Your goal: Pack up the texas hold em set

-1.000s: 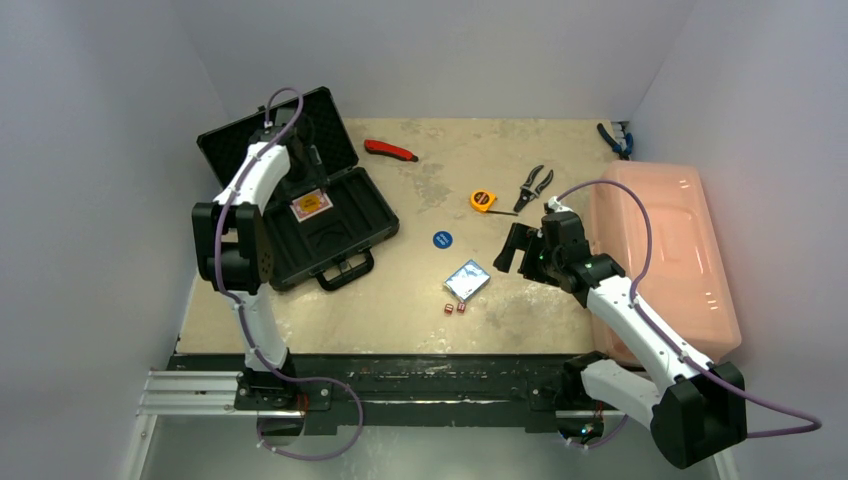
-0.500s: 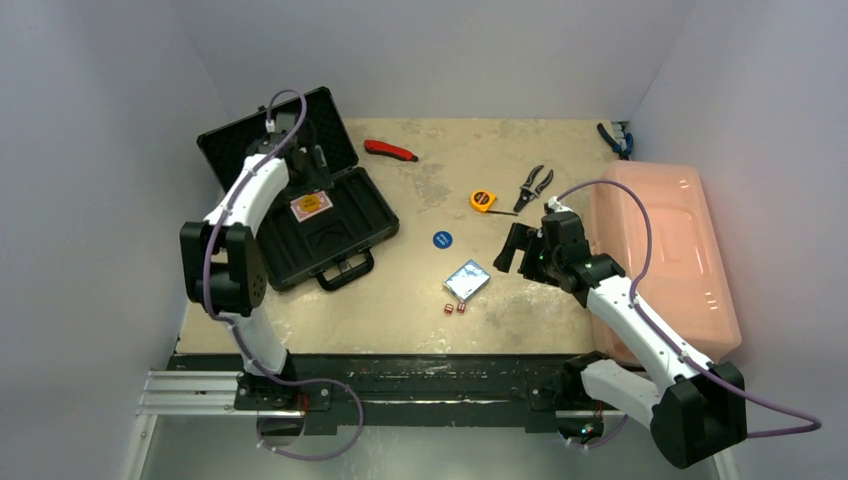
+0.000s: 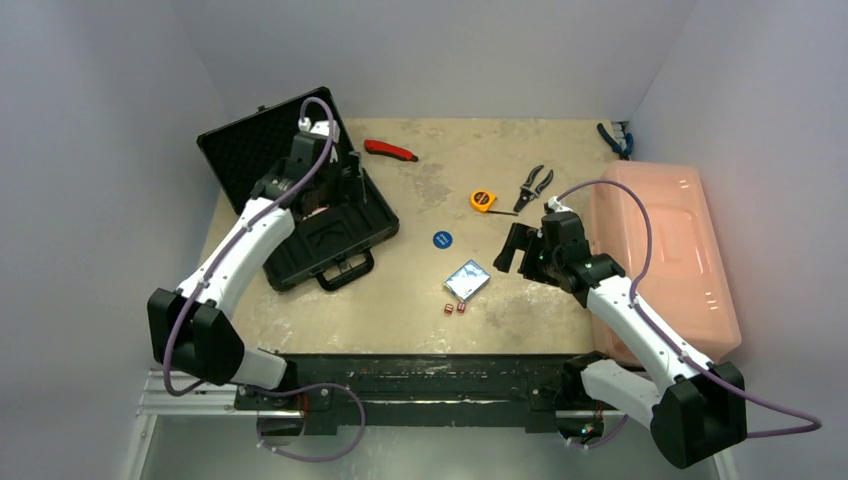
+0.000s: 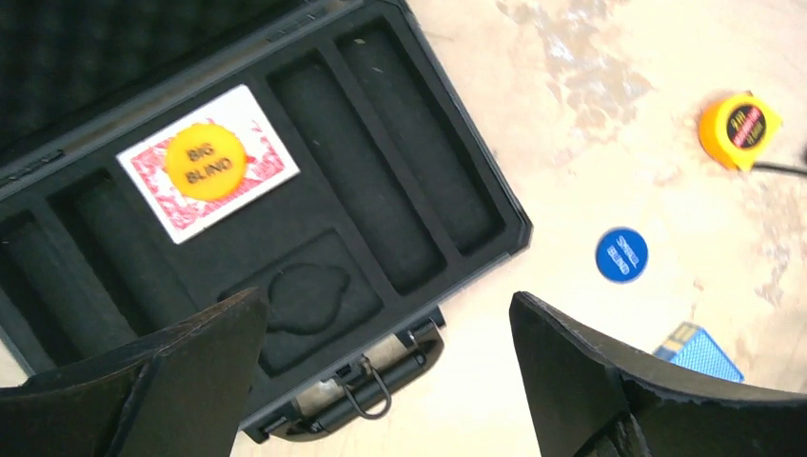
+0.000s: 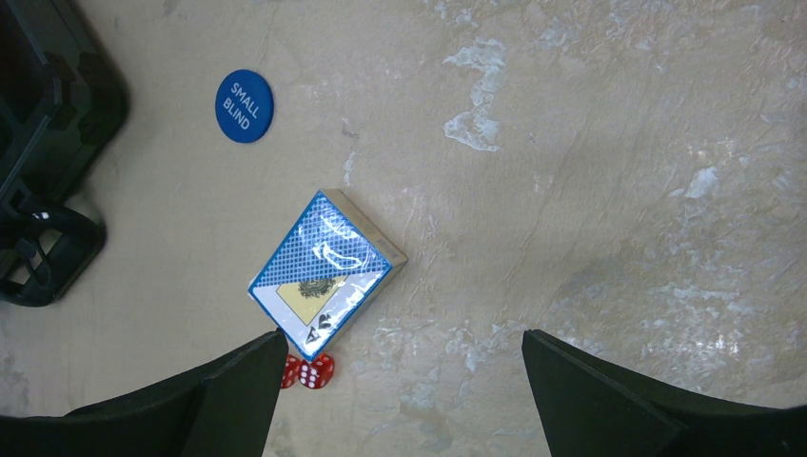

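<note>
The black briefcase (image 3: 335, 235) lies open at the left, its foam tray (image 4: 400, 190) facing up. In one slot the red card deck (image 4: 257, 157) lies flat with the orange disc (image 4: 206, 162) on top. My left gripper (image 4: 385, 305) hovers open and empty above the right part of the case's tray. On the table lie the blue disc (image 3: 443, 239) (image 5: 244, 107), the blue card deck (image 3: 467, 280) (image 5: 324, 271) and two tiny red dice (image 3: 454, 308) (image 5: 309, 371). Just right of that deck, my right gripper (image 5: 404, 335) hangs open and empty.
A yellow tape measure (image 3: 483, 200) and black pliers (image 3: 535, 185) lie behind the blue disc. A red box cutter (image 3: 390, 150) sits near the case lid. The large pink bin (image 3: 660, 250) fills the right side, with blue pliers (image 3: 615, 140) behind it.
My left gripper opened wide and drew back from the red deck, leaving the orange disc on it; the left elbow swung down toward the near left. The right arm stayed still.
</note>
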Available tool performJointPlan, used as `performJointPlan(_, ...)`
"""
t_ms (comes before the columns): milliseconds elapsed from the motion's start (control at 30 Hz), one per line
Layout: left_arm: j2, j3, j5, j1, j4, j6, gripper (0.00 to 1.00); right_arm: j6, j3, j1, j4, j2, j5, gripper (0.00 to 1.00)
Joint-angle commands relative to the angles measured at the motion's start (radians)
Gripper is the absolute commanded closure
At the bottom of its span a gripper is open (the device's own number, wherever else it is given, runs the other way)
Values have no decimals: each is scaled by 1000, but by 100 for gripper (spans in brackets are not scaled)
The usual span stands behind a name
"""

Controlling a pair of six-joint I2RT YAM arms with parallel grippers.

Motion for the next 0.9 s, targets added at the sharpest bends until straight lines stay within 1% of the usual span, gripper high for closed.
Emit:
performJointPlan(0, -94, -81, 47, -86, 100, 59, 1, -11, -1, 3, 25, -1, 14, 1)
performJointPlan(267, -162, -160, 66, -281, 168, 138, 0, -9, 0, 3, 24, -13, 16, 1)
performJointPlan(500, -153, -226, 103, -439, 267, 185, 0, 13, -3, 4, 17, -53, 83, 1)
performJointPlan(600, -117, -239, 122, -496, 311, 194, 0, 38, 5, 4, -7, -80, 138, 1)
performJointPlan(700, -47, -205, 112, -537, 306, 183, 0, 73, 27, 4, -50, -109, 166, 1)
performJointPlan(867, 66, -145, 88, -592, 314, 171, 1, 77, 110, 4, -147, -131, 205, 1)
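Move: The blue deck lies about 25 cm to the left hand's right, 14 cm back and some 16 cm below. The small blind button is 21 cm right and 2 cm back, the dice 22 cm right and 21 cm back; the case tray's middle is 10 cm left, about level. From the right hand the deck is 7 cm left, 2 cm ahead, 8 cm down. Left hand sweeps some 20 cm rightward and 12 backward towards blue deck, turning clockwise, then dipping; right edges away. ##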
